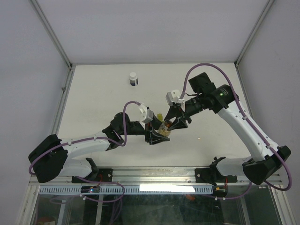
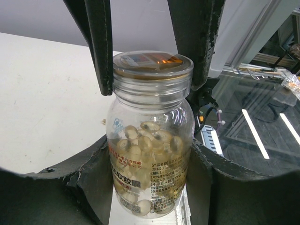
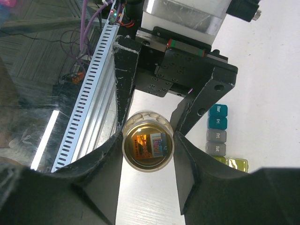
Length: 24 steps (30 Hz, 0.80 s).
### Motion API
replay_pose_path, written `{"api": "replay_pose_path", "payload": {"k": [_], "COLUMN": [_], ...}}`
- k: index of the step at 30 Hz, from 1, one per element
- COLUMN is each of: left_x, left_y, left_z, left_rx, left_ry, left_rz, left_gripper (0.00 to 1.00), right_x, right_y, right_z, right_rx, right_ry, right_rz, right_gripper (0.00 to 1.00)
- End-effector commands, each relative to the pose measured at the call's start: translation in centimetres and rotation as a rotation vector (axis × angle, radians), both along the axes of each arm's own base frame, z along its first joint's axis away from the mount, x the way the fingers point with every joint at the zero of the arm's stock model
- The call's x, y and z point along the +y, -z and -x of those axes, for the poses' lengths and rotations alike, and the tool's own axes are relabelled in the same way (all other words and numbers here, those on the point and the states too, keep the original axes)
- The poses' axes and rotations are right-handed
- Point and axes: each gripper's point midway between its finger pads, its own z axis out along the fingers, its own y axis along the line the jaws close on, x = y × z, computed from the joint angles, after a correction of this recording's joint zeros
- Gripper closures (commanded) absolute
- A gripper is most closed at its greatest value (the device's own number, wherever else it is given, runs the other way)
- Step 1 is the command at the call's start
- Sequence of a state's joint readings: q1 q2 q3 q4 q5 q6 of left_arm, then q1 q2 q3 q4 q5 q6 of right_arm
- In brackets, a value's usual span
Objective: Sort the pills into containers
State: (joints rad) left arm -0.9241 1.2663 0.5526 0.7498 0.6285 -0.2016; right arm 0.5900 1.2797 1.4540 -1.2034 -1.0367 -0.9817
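Note:
A clear bottle (image 2: pixel 150 154) with a gold cap (image 2: pixel 153 64) is upright between my left gripper's (image 2: pixel 150 157) pads, which are shut on its body. Pale cream pills (image 2: pixel 145 140) fill about half of it. My right gripper (image 3: pixel 147 140) comes down from above, its two fingers (image 2: pixel 101 47) pressed against opposite sides of the cap (image 3: pixel 147 146). In the top view both grippers meet over the table's middle at the bottle (image 1: pixel 165 129). The containers (image 3: pixel 217 129), a strip of teal, grey and yellow-green cubes, lie on the table just behind the bottle.
A white-capped dark bottle (image 1: pixel 133 78) stands alone at the back of the table. The slotted metal rail (image 3: pixel 93 93) and the table's near edge run well in front of the held bottle. White walls enclose the left, back and right sides.

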Motion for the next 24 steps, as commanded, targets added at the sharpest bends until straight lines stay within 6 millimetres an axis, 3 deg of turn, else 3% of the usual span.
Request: {"api": "replay_pose_path", "payload": {"k": [1, 9, 16, 24], "left_x": [0.6, 1.3, 2.4, 3.2], "left_y": [-5.1, -6.3, -7.1, -5.9], "left_z": [-0.7, -2.7, -5.8, -10.4], "left_rx": [-0.085, -0.124, -0.106, -0.021], "left_ry": [-0.078, -0.223, -0.428, -0.673], "left_rz": [0.169, 0.209, 0.235, 0.206], "left_gripper": [1.00, 1.00, 1.00, 1.00], "right_x": [0.0, 0.1, 0.2, 0.6], "right_y": [-0.1, 1.3, 2.9, 4.8], "right_z": [0.2, -0.4, -2.1, -6.7], "right_rx": [0.010, 0.081, 0.174, 0.204], "right_ry": [0.035, 0.112, 0.288, 0.583], "right_rz": [0.007, 0.071, 0.171, 0.201], "right_gripper": [0.64, 0.69, 0.74, 0.75]}}
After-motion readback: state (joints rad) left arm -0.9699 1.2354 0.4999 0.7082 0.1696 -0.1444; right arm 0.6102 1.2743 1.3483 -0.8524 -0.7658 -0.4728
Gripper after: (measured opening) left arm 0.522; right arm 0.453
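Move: The left hand holds the pill bottle's body. Its lid, already between the right fingers, sits about 3 cm right of the left hand, 5 cm above and 1 cm ahead. From the left hand, the pill organizer lies roughly 16 cm ahead, 2 cm left and 20 cm down. A loose green compartment lies straight ahead about 20 cm at that same depth, and a small tan speck is 9 cm ahead, 20 cm right. The right fingers keep their pinch on the lid while the left keeps the bottle's body, and the two hands twist against each other: right clockwise and left counter-clockwise, a bit over 20 degrees each, to screw the lid down. Gathering speed, both travel forward together about 5 cm, sinking some 2 cm, towards the organizer. ##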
